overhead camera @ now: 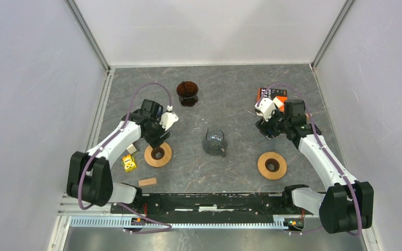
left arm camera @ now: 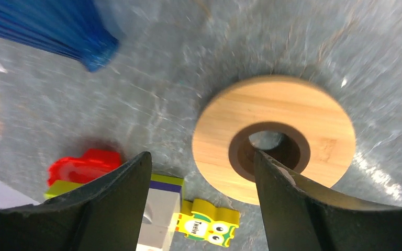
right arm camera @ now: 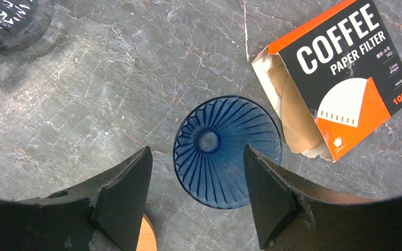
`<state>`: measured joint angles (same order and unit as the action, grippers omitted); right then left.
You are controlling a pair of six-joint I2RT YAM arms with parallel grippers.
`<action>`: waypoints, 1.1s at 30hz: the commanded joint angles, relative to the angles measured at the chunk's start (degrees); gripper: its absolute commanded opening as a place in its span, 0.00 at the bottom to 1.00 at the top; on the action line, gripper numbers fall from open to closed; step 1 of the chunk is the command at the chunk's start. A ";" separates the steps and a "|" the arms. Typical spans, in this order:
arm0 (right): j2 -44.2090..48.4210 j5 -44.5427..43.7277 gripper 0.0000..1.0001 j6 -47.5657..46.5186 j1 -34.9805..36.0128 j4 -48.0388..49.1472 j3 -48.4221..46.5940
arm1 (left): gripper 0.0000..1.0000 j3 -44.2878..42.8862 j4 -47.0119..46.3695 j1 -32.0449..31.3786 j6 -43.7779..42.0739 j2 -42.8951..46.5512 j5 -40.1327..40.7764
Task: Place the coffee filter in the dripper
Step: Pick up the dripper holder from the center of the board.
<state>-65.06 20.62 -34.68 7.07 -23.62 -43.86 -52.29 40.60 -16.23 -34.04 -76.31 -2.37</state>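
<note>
A blue ribbed dripper (right arm camera: 227,151) sits on the grey table, mouth up, below and between the fingers of my right gripper (right arm camera: 197,149). That gripper is open and holds nothing. The coffee filter box (right arm camera: 340,78) lies just right of the dripper, with brown paper filters (right arm camera: 288,112) showing at its open end. From above, the right gripper (overhead camera: 266,130) hides this dripper, with the box (overhead camera: 271,95) behind it. My left gripper (left arm camera: 201,154) is open and empty over a wooden ring (left arm camera: 275,138), as the top view also shows (overhead camera: 159,137).
A brown dripper (overhead camera: 187,93) stands at the back. A glass carafe (overhead camera: 214,142) stands mid-table, and a second wooden ring (overhead camera: 272,165) lies at front right. Toy blocks (overhead camera: 130,163) and a wooden piece (overhead camera: 147,182) lie at front left. A blurred blue ribbed thing (left arm camera: 47,26) lies near the left gripper.
</note>
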 commanded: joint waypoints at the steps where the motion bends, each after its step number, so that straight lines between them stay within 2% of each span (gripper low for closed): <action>1: 1.40 0.96 0.71 -0.66 -0.13 1.92 0.85 | 0.78 1.72 4.31 -0.05 -6.57 -4.50 4.40; 10: 1.86 1.01 0.71 -0.66 -0.15 1.94 1.74 | 0.77 0.67 3.83 0.94 -6.09 -10.03 0.23; 17: 1.12 1.03 0.71 -1.02 -0.17 1.90 2.28 | 0.70 -1.48 5.04 4.36 -6.15 -15.00 -5.02; 20: 0.74 1.05 0.71 -1.01 -0.17 1.90 2.37 | 0.62 -2.56 5.81 5.49 -5.78 -16.09 -7.73; 24: 0.22 0.70 0.71 -1.01 -0.15 1.99 2.28 | 0.40 -3.96 6.51 5.51 -4.57 -15.74 -10.00; 26: 0.11 0.57 0.71 -0.93 -0.13 2.03 2.28 | 0.33 -5.72 7.72 5.46 -3.23 -14.76 -11.79; 29: -0.05 0.49 0.71 -0.96 -0.19 2.17 2.23 | 0.28 -9.40 9.89 4.48 -1.07 -12.34 -14.59; 33: -0.27 0.30 0.72 -0.83 -0.14 2.10 2.21 | 0.26 -16.17 10.65 0.46 1.69 -11.14 -15.47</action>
<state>-65.06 20.75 -35.00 7.07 -23.18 -41.50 -60.75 49.89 -12.36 -36.29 -91.11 -13.21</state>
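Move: The dripper holder, the wooden ring with a hole, lies about 6 cm back from the left gripper, hardly to either side, and 7 cm below. The blue dripper stands some 6 cm ahead of this gripper, the white block about 10 cm left and 4 cm back, the yellow owl 11 cm left and 10 cm back, all roughly 6 to 7 cm down. From the right gripper the holder is about 41 cm left, 7 cm back and 10 cm below. Bring the left gripper down about 7 cm and some 3 cm back, drifting slightly left, to the dripper holder's far-left rim, tipping the fingers about 20 degrees closer to straight down. With one finger in the hole and the other outside the rim, close until they pinch the wood, then lift about 3.5 cm while easing right and forward. ##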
